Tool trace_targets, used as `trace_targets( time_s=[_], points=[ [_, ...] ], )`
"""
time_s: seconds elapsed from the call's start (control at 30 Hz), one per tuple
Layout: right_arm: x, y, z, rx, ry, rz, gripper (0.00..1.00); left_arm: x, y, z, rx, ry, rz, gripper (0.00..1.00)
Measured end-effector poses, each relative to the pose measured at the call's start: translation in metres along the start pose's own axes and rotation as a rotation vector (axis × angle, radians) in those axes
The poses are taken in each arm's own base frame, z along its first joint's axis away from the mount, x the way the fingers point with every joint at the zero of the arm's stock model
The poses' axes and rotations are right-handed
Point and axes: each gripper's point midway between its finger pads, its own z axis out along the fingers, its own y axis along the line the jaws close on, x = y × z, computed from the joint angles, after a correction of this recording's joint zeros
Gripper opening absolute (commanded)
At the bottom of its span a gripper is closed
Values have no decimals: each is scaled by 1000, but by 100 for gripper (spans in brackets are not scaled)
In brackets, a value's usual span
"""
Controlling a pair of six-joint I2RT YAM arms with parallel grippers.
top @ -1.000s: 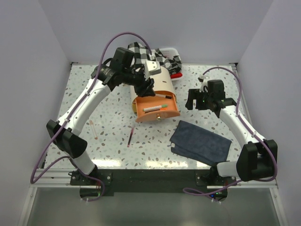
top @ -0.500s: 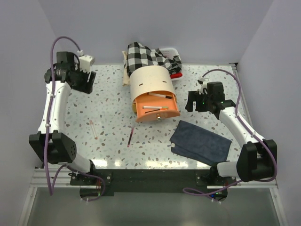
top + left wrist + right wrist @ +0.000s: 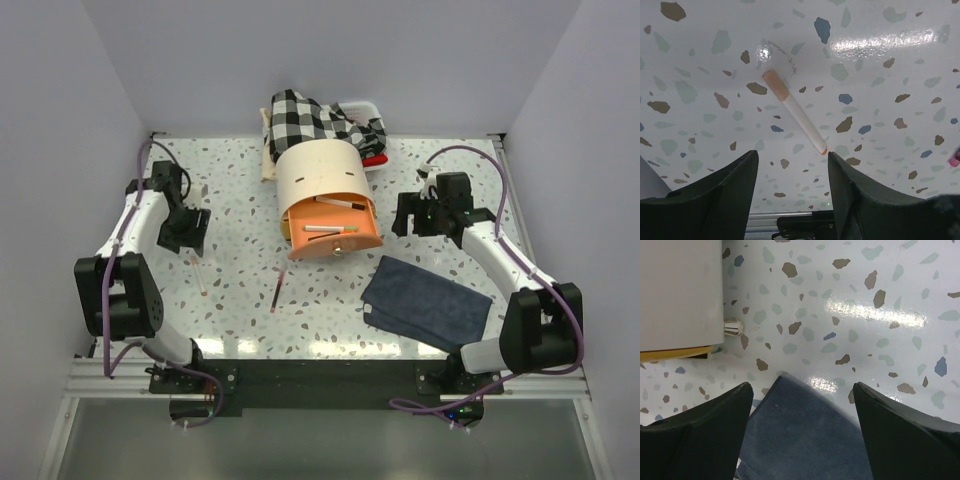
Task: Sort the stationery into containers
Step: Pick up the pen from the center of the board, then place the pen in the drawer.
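A cream drum-shaped cabinet (image 3: 315,172) stands at the back centre with one orange drawer (image 3: 335,240) pulled out. Thin pens (image 3: 325,230) lie in it. A white orange-capped marker (image 3: 201,273) (image 3: 795,116) lies on the table at the left. My left gripper (image 3: 190,235) (image 3: 792,155) hangs open just above it, holding nothing. A dark red pencil (image 3: 277,292) lies near the table's middle. My right gripper (image 3: 408,213) (image 3: 802,385) is open and empty, right of the drawer, behind the dark blue cloth (image 3: 805,435).
The dark blue cloth (image 3: 425,300) lies at the front right. Behind the cabinet sits a white tray (image 3: 362,106) with checked fabric (image 3: 310,115). The drawer's brass knob (image 3: 733,327) shows in the right wrist view, at the right edge of the cabinet wall (image 3: 680,290).
My left arm left the cabinet, swung to the far left, then came forward and down over the marker. The right arm barely moved.
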Motion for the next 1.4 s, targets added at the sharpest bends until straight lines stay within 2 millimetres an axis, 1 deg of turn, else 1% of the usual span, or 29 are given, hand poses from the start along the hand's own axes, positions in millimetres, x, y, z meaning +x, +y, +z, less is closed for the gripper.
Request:
trace_targets(
  time_s=[0.17,0.27,0.5,0.63,0.67,0.73,0.83,0.87,0.93,0.97,1.0,1.13,1.17,1.23,1.27,1.33,1.37,1.4],
  points=[
    [0,0,-1,0,1,0,85,17,-3,35,12,96,-30,53],
    [1,0,-3,1,1,-1,86,23,-4,49,16,130,-40,50],
    [0,1,-5,0,-4,-5,86,25,-4,69,18,158,-58,44],
    [0,0,-5,4,0,-9,86,31,-2,81,3,186,-61,41],
    [-1,0,-5,6,-1,-12,86,33,-2,84,1,194,-61,38],
    [-5,0,-5,7,-5,-14,86,34,-2,85,0,199,-62,35],
    [-10,0,-4,5,-12,-17,86,34,-2,85,0,202,-64,25],
    [-10,0,-4,6,-12,-17,86,35,-2,86,0,205,-62,19],
    [-12,0,-4,5,-13,-19,86,35,-2,86,2,209,-61,11],
    [-13,1,-4,5,-14,-21,86,35,-2,86,4,212,-60,2],
    [-14,1,-3,6,-15,-22,86,35,-3,86,9,217,-59,0],
    [-20,1,-3,5,-25,-24,86,34,-5,84,51,233,-50,0],
    [-23,2,-3,4,-29,-25,86,33,-8,82,79,233,-47,0],
    [-27,2,-4,3,-37,-28,86,22,-20,79,164,207,-34,0],
    [-29,3,-4,2,-41,-29,86,11,-30,72,231,181,-15,0],
    [-30,3,-4,2,-43,-30,86,-13,-43,55,319,116,24,0],
    [-30,3,-4,2,-45,-30,86,-36,-50,38,374,50,65,0],
    [-30,3,-4,2,-43,-30,86,-52,-54,26,405,-1,93,0]
  ],
)
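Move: The pen lies almost straight under the left hand, about 9 cm down and 2 cm back towards the base, orange cap end pointing forward and slightly left. The pink pen lies roughly 24 cm to the left hand's right and 5 cm back, and the open orange drawer some 40 cm right and 13 cm ahead, its middle about 5 cm lower than the hand. From the right hand, the pen is around 65 cm to the left, 8 cm back and 11 cm down. The left hand sinks about 9 cm almost straight onto the pen, easing back a little and tilting some 10 degrees until the fingers point nearly straight down while they narrow around the barrel, then it stops and shuts them, pinching the white barrel just behind the orange cap. Keeping that grip, it lifts some 6 cm, swinging right and forward about 5 cm each as the wrist rolls so the fingertips point rightward, while the empty right hand, still open, drifts up and forward a couple of centimetres. ##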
